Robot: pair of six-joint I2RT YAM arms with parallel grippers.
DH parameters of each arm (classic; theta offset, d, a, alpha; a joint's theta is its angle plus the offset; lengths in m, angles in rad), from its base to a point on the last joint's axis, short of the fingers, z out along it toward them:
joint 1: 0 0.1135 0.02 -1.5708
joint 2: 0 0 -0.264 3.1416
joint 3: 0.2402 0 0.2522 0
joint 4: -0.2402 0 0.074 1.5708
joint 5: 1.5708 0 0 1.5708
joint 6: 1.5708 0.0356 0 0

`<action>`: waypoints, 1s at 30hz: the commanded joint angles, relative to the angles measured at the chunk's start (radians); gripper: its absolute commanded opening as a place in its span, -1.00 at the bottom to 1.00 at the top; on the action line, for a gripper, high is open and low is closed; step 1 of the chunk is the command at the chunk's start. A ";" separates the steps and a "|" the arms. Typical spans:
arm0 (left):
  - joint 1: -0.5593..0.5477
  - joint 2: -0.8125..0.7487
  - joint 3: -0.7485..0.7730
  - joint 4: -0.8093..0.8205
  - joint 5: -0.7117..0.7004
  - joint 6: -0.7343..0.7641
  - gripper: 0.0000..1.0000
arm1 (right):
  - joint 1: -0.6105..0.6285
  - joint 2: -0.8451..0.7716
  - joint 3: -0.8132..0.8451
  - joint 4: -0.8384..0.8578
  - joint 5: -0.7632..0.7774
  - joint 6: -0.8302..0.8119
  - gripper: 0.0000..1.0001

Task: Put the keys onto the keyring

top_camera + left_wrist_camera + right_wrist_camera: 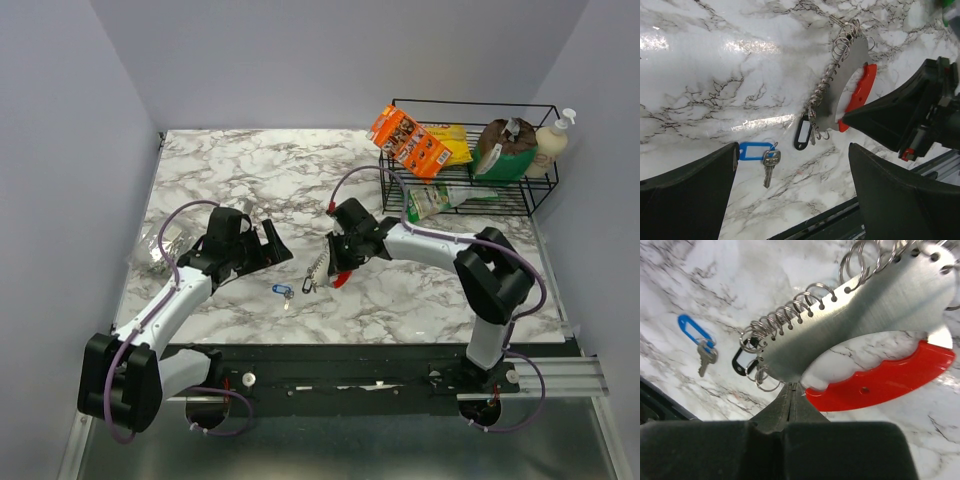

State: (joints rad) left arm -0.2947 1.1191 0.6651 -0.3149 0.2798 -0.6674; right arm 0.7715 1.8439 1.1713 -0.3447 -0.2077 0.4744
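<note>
The keyring point(865, 315) is a brushed steel plate with a row of wire rings along one edge and a red curved handle point(885, 380). My right gripper point(794, 390) is shut on the plate's lower edge, next to the handle. A black-tagged key point(802, 133) hangs from the plate's low end. Another key point(770, 167), on a blue tag point(752, 151), lies loose on the marble left of the keyring point(320, 268). My left gripper point(792, 165) hovers open just over it, its left finger point(685, 195) beside the tag, holding nothing.
A black wire basket point(540, 205) with food packets and a bottle stands at the back right. A crumpled clear-silvery lump point(160, 250) lies at the table's left edge. The black front rail point(840, 220) runs just beyond the keys.
</note>
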 commanded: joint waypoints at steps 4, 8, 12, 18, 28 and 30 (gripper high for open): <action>-0.040 -0.031 -0.021 -0.012 0.041 0.037 0.97 | -0.005 -0.098 -0.001 0.004 0.189 -0.015 -0.99; -0.121 -0.005 -0.030 0.036 0.035 0.006 0.97 | -0.005 -0.034 0.056 -0.098 0.338 -0.028 -0.99; -0.198 0.054 -0.015 0.100 0.029 -0.041 0.97 | -0.012 0.003 0.064 -0.102 0.396 -0.010 -0.99; -0.305 0.195 0.050 0.154 0.021 -0.130 0.97 | -0.012 0.104 0.136 -0.116 0.419 0.001 -0.99; -0.411 0.406 0.103 0.303 0.050 -0.261 0.97 | -0.014 0.032 0.024 -0.139 0.370 -0.011 -0.99; -0.412 0.449 0.122 0.287 0.041 -0.273 0.97 | -0.014 0.009 -0.002 -0.139 0.343 -0.005 -0.99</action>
State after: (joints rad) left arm -0.6926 1.5028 0.7361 -0.0616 0.3149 -0.8841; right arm 0.7635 1.9038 1.2407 -0.4343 0.1688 0.4637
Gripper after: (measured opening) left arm 0.988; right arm 0.010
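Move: The keyring's red handle lies about 13 cm to the left hand's right, level with it fore and aft, and some 9 cm below. The key with the blue tag lies roughly 3 cm back, directly in line. The black tag is about 5 cm right and 2 cm back. From the shut right gripper, the handle is around 3 cm right, 2 cm ahead and slightly below; the blue-tagged key is about 11 cm left and 3 cm back. Lift the shut right gripper clear of the keyring's near end, carry it forward and right about 5 cm each, then lower its tips into the opening beside the red handle, easing back slightly at the end. Meanwhile bring the left gripper some 14 cm right, also back and down, towards the handle's near end, fingers wide open, turning clockwise and tipping down. ##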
